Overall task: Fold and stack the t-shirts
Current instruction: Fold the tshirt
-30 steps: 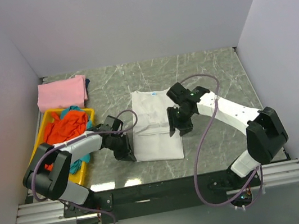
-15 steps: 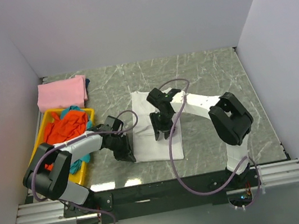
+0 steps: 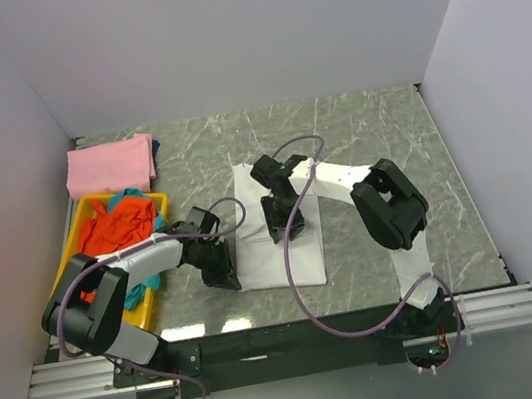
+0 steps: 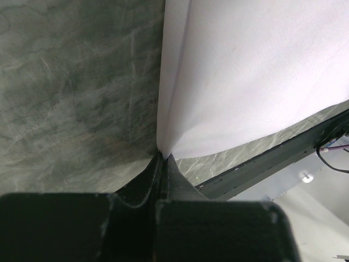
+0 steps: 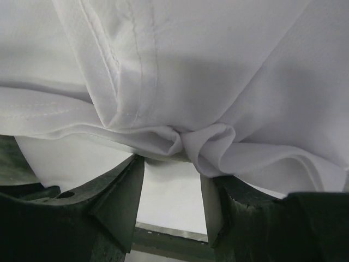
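Note:
The white t-shirt lies in the middle of the table, folded lengthwise into a narrow strip. My left gripper sits low at the shirt's near-left edge. In the left wrist view that gripper is shut on a pinch of the white t-shirt. My right gripper hovers over the shirt's middle. In its own view the right gripper stands open, and a bunched fold of the white t-shirt rests across its fingertips. A folded pink t-shirt lies at the back left.
A yellow tray at the left holds a crumpled orange-red shirt and a teal one. A dark cloth peeks out beside the pink shirt. White walls close in three sides. Cables loop above both arms.
My right arm moved a little left and came down over the middle of the white shirt. The left arm has stayed put.

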Robot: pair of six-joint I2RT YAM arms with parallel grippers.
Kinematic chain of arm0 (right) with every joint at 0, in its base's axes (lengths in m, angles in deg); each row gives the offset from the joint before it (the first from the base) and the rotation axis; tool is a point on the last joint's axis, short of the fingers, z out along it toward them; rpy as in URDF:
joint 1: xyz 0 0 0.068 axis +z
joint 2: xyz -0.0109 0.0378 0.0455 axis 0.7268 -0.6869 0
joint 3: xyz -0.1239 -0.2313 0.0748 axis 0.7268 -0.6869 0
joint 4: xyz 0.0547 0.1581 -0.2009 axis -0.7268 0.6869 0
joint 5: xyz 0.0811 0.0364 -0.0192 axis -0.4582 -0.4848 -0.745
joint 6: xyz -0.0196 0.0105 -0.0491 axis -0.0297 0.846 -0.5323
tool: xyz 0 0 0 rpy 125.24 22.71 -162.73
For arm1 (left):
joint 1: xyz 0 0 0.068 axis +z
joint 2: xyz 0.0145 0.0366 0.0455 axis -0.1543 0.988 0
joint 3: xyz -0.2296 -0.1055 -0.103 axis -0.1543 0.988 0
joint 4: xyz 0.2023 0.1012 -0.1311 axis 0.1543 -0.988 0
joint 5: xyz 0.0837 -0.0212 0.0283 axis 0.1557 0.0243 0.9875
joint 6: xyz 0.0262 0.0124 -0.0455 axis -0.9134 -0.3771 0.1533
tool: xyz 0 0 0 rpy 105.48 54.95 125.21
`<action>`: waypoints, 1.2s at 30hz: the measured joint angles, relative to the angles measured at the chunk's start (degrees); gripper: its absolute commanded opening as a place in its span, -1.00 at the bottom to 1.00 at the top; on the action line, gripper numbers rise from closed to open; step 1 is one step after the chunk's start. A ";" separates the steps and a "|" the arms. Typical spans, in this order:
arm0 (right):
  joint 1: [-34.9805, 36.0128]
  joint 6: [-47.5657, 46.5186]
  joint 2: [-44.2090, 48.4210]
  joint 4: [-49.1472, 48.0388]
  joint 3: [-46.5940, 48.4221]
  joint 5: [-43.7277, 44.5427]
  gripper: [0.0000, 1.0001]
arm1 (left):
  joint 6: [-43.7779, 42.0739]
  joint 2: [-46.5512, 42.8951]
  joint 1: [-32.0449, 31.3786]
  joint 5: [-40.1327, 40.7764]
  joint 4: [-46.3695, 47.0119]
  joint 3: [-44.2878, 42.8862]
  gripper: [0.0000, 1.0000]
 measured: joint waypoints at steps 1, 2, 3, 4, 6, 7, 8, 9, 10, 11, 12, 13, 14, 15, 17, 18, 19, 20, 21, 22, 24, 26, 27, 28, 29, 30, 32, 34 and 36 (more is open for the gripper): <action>0.00 0.00 -0.11 0.33 0.48 0.74 0.05 | 0.00 0.00 0.00 0.00 0.00 0.00 -0.99; 0.00 0.02 -0.11 0.68 1.11 1.44 0.05 | -0.02 0.00 0.00 0.00 0.00 0.00 -0.99; -0.02 0.09 -0.11 1.18 2.05 2.49 0.05 | -0.02 0.00 0.00 0.00 0.00 0.00 -0.99; -0.11 0.17 -0.11 1.36 2.84 3.10 0.05 | -0.04 0.00 0.00 0.00 0.00 0.00 -0.99; -0.35 0.35 -0.11 1.36 4.20 4.42 0.05 | -0.22 0.02 0.00 0.00 0.00 0.00 -0.99; -0.57 0.44 -0.11 1.33 4.81 5.09 0.05 | -0.28 0.04 0.00 0.00 0.00 0.00 -0.99; -0.83 0.48 -0.11 1.29 5.22 5.53 0.05 | -0.48 0.11 0.00 0.00 0.00 0.00 -0.99; -1.16 0.61 -0.11 1.27 5.66 5.99 0.05 | -0.61 0.15 0.00 0.00 0.00 0.00 -0.99; -1.57 0.66 -0.11 1.22 6.08 6.29 0.05 | -0.81 0.24 0.00 0.00 0.00 0.00 -0.99; -2.08 0.72 -0.11 1.25 6.54 6.62 0.05 | -0.98 0.33 0.00 -0.04 0.02 0.00 -0.99; -2.67 0.83 -0.11 1.18 6.95 6.97 0.05 | -1.05 0.37 0.00 -0.04 0.00 -0.02 -0.99; -3.17 0.85 -0.11 1.20 7.32 7.19 0.05 | -1.07 0.39 0.00 -0.07 -0.02 -0.02 -0.99; -3.91 0.87 -0.11 1.16 7.78 7.56 0.05 | -1.11 0.39 0.00 -0.07 -0.04 -0.02 -0.99; -4.61 0.90 -0.11 1.09 8.04 7.87 0.05 | -1.14 0.42 0.00 -0.07 -0.07 -0.04 -0.99; -5.79 0.92 -0.11 0.96 8.22 8.17 0.05 | -1.36 0.55 0.00 -0.07 -0.22 -0.20 -0.99; -6.36 1.05 -0.11 0.96 8.22 8.22 0.06 | -1.49 0.72 0.00 -0.09 -0.31 -0.31 -0.99; -6.97 1.11 -0.09 0.96 8.20 8.22 0.06 | -1.51 0.85 0.00 -0.11 -0.48 -0.48 -0.99; -7.54 1.27 0.13 0.79 7.98 8.22 0.06 | -1.53 0.92 0.00 -0.11 -0.55 -0.55 -0.99; -7.96 1.33 0.59 0.42 7.37 8.20 0.06 | -1.55 0.96 0.00 -0.11 -0.61 -0.59 -0.99; -8.28 1.36 1.14 0.42 6.75 8.15 0.07 | -1.57 1.05 0.00 -0.11 -0.68 -0.66 -0.99; -9.14 1.33 3.26 0.02 4.37 8.04 0.08 | -1.73 1.14 0.00 -0.13 -0.79 -0.76 -0.99; -9.57 1.16 6.10 -0.04 1.40 7.82 0.08 | -1.92 1.25 0.00 -0.22 -0.81 -0.79 -0.99; -9.66 0.98 7.69 -0.57 -0.48 7.37 0.08 | -2.01 1.42 0.00 -0.28 -0.85 -0.90 -0.99; -9.66 0.74 9.94 -0.42 -2.86 6.84 0.08 | -2.05 1.55 0.00 -0.31 -0.90 -0.98 -0.99; -9.66 0.39 12.55 -1.29 -5.99 5.95 0.08 | -2.12 1.66 0.00 -0.42 -0.92 -1.05 -0.99; -9.64 0.17 15.58 -1.49 -9.55 4.83 0.08 | -2.14 1.84 0.00 -0.59 -0.94 -1.14 -0.99; -9.62 -0.24 19.96 -1.70 -14.93 2.32 0.08 | -2.21 1.92 0.00 -0.72 -0.94 -1.16 -0.99; -9.60 -0.57 23.74 -2.89 -20.94 -0.81 0.07 | -2.45 2.01 0.00 -0.90 -0.94 -1.18 -0.99; -9.44 -0.68 25.83 -3.93 -26.08 -3.78 0.07 | -2.56 2.25 0.00 -1.14 -0.94 -1.27 -0.99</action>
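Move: The bunched loose edge of the folded white t-shirt lies right at the right hand's open fingertips, about 1 cm ahead and 1 cm below. From that hand the shirt's near right corner is some 11 cm back and 7 cm right, the near left corner about 9 cm back and 11 cm left, and the far left corner roughly 17 cm ahead and 8 cm left. From the left hand, the bunched edge lies around 10 cm ahead and 11 cm right. The right hand, fingers staying about half open, sweeps forward about 8 cm with the bunched edge ahead of its fingertips, pushing it towards the collar while rising some 3 cm, tipping the fingertips outward by roughly 10 degrees and drifting right in the later part; it then swings back about 13 cm and farther right, sinking at the last towards the shirt's near right corner. The left hand stays put, shut, and keeps its pinch on the near left corner. ##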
